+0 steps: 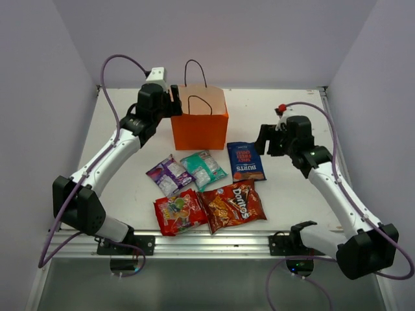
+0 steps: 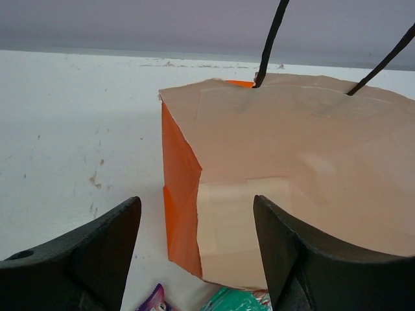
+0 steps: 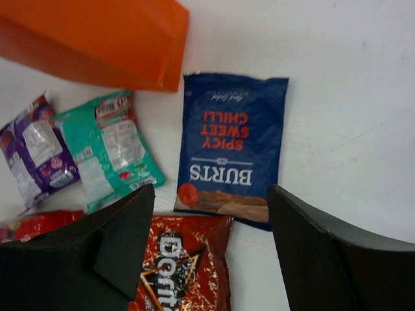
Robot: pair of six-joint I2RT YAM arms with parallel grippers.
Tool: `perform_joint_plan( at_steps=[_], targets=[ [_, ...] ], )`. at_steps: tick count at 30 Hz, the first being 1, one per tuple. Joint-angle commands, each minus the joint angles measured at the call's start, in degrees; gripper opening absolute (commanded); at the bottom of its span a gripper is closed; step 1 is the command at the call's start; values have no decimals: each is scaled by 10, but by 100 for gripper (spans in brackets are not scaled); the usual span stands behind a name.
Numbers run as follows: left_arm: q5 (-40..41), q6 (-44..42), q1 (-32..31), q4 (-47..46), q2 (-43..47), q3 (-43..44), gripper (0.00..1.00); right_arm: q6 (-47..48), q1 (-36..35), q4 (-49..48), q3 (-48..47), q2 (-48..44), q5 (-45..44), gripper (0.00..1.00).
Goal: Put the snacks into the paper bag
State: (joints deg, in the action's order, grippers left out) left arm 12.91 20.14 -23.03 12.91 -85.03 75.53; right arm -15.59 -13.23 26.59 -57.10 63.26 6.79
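Observation:
The orange paper bag [image 1: 199, 123] stands upright at the back middle of the table, its mouth open and its dark loop handles up. My left gripper [image 1: 174, 102] hovers at the bag's upper left corner. In the left wrist view it [image 2: 194, 214] is open, with the bag's [image 2: 292, 162] corner edge ahead of the jaws and nothing held. Five snacks lie flat in front of the bag: dark blue bag [image 1: 246, 161], teal pack [image 1: 203, 169], purple pack [image 1: 168, 175], red candy bag [image 1: 179, 212] and Doritos bag [image 1: 233, 204]. My right gripper [image 1: 264, 139] is open above the dark blue bag's upper right edge.
White table [image 1: 130, 149] with grey walls at the back and both sides, and a metal rail [image 1: 207, 243] along the near edge. The teal pack [image 3: 107, 149] and purple pack [image 3: 35, 152] lie side by side just below the bag's base [image 3: 97, 35].

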Motion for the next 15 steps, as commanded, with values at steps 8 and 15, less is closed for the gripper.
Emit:
perform_joint_plan(
  at_steps=[8, 15],
  targets=[
    [26, -12, -4, -39, 13, 13, 73, -88, -111, 52, 111, 13, -42, 75],
    [33, -8, -4, -36, 3, 6, 48, -118, -180, 88, 98, 80, -75, 75]
  ],
)
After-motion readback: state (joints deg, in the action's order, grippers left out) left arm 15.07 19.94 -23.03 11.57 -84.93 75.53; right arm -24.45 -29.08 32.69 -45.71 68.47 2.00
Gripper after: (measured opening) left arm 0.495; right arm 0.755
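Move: The Doritos bag lies about 14 cm back and 10 cm left of the right hand, some 20 cm below. At that same depth, the blue Burts bag is 4 cm left and 3 cm ahead, and the teal bag 20 cm left, level with the hand. From the left hand, the paper bag's middle is about 7 cm ahead, 10 cm right and 13 cm below; the Doritos are some 25 cm back, 21 cm right and 25 cm below. Towards the Doritos bag's right part, the right hand sinks about 12 cm while drawing back some 9 cm and sliding 5 cm left, tipping its fingers roughly 25 degrees further down and keeping them wide open, still short of the bag. The left hand practically stays beside the paper bag's left rim and narrows its open fingers by about a third. ##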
